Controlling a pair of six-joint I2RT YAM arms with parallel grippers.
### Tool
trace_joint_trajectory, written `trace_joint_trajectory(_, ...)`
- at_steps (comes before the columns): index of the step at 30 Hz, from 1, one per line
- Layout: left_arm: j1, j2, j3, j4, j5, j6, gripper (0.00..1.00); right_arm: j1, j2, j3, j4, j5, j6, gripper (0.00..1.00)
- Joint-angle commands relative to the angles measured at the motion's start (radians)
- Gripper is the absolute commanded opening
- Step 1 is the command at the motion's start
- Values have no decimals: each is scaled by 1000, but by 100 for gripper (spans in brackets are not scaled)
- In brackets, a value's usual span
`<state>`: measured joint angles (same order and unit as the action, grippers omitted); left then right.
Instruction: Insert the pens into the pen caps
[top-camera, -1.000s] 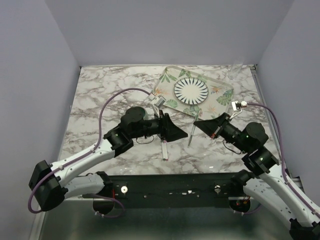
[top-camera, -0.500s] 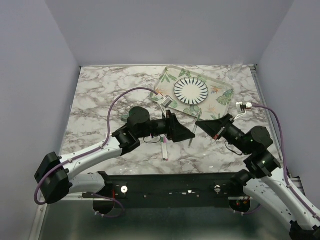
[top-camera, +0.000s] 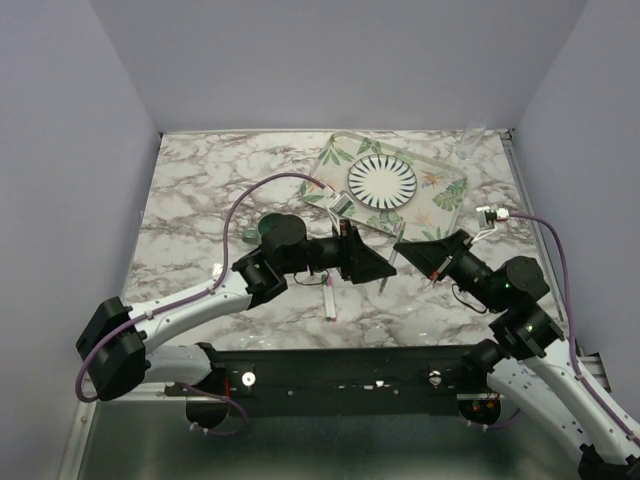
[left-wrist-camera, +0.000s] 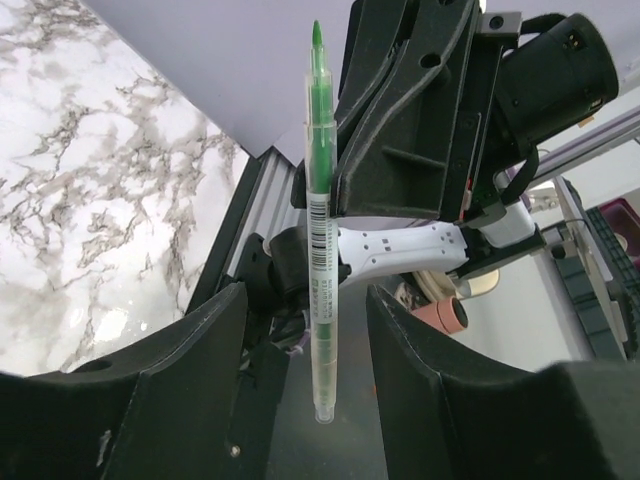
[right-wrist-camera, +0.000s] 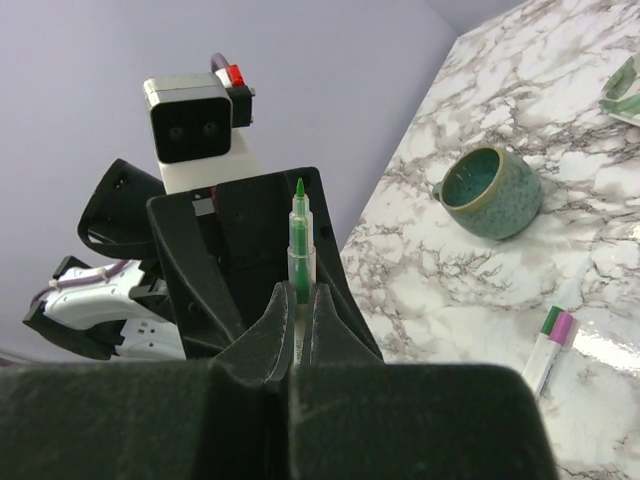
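My right gripper (right-wrist-camera: 298, 296) is shut on a pen (right-wrist-camera: 300, 235), a clear stick with a green tip that points up and away from the jaws. In the left wrist view the same pen (left-wrist-camera: 321, 250) hangs between the fingers of my left gripper (left-wrist-camera: 305, 300), which is open with a gap on each side of the barrel. From above, the left gripper (top-camera: 377, 268) and right gripper (top-camera: 404, 250) meet nose to nose over the table's middle. Two more pale pens lie side by side on the marble, with a pink-purple cap (right-wrist-camera: 561, 326) and a green cap (right-wrist-camera: 549, 320) on their ends.
A leaf-patterned tray (top-camera: 450, 195) holding a striped plate (top-camera: 381, 181) stands at the back right. A green cup (right-wrist-camera: 490, 192) sits on the marble (top-camera: 190, 190), mostly hidden behind the left arm from above. A clear cup (top-camera: 470, 140) stands in the far right corner.
My left arm has swung right until its jaws straddle the pen held by the right gripper, and they have narrowed a little. The right gripper shifted slightly right with the pen.
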<state>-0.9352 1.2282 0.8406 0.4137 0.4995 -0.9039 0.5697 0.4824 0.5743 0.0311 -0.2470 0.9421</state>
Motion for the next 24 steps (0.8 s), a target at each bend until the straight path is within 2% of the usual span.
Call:
trace_joint_trajectory(1, -20, 27, 26, 42, 48, 5, 45, 6, -15, -11, 6, 34, -9, 1)
trace_joint_trajectory(2, -22, 33, 26, 51, 53, -6, 33, 6, -15, -13, 3, 35, -9, 1)
trace_joint_trajectory(4, -24, 39, 25, 69, 73, -19, 28, 6, -16, -16, 0, 40, -8, 1)
trace_joint_trajectory(6, -24, 45, 22, 105, 91, -46, 12, 6, -16, -19, -5, 45, -8, 1)
trace_joint_trajectory(8, -24, 50, 22, 112, 93, -62, 0, 6, -18, -4, -67, 61, -32, 11)
trace_joint_trajectory(9, -22, 47, 20, 109, 91, -75, 0, 6, -21, 10, -107, 77, -51, 21)
trace_joint_trajectory(10, -16, 44, 23, 100, 82, -75, 0, 6, -24, 30, -155, 96, -68, 37)
trace_joint_trajectory(11, -10, 37, 25, 62, 80, -75, 0, 6, -39, 68, -272, 168, -86, 44)
trace_joint_trajectory(13, 10, 25, 26, 25, 85, -52, 0, 6, -56, 104, -389, 273, -86, 57)
trace_joint_trajectory(14, 21, 5, 26, -33, 83, -34, 0, 7, -62, 130, -496, 369, -83, 60)
trace_joint_trajectory(17, 58, -57, 29, -190, 62, 65, 0, 6, -27, 170, -671, 516, -176, 63)
trace_joint_trajectory(19, 73, -97, 34, -281, 33, 158, 0, 6, 54, 231, -753, 596, -213, 63)
trace_joint_trajectory(20, 78, -137, 41, -380, 11, 190, 0, 6, 82, 249, -810, 670, -236, 63)
trace_joint_trajectory(22, 87, -179, 66, -476, -54, 262, 0, 4, 163, 282, -827, 727, -279, 61)
trace_joint_trajectory(24, 90, -234, 84, -602, -131, 358, 0, -4, 217, 295, -887, 850, -188, 60)
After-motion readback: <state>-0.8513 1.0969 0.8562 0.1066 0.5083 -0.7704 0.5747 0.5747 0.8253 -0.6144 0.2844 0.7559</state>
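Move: Upright between the left hand's open fingers stands the green pen, its middle only about 1 cm to the right of that hand and some 2 cm above it. The right hand already grips it higher up, the pen's middle about 1 cm below that hand and 1 cm back. From the left hand, the capped pens lie roughly 5 cm ahead and 11 cm left, the mug about 22 cm ahead and 26 cm left, all some 25 cm lower. Shutting on the pen's lower barrel while easing about 1 cm back and right, the left fingers take hold as the right hand stays put. Then the right opens, lets go of the upper barrel and swings away some 9 cm right, also down and slightly forward, turning clockwise and rolling right side down, while the left carries the pen about 5 cm left. ##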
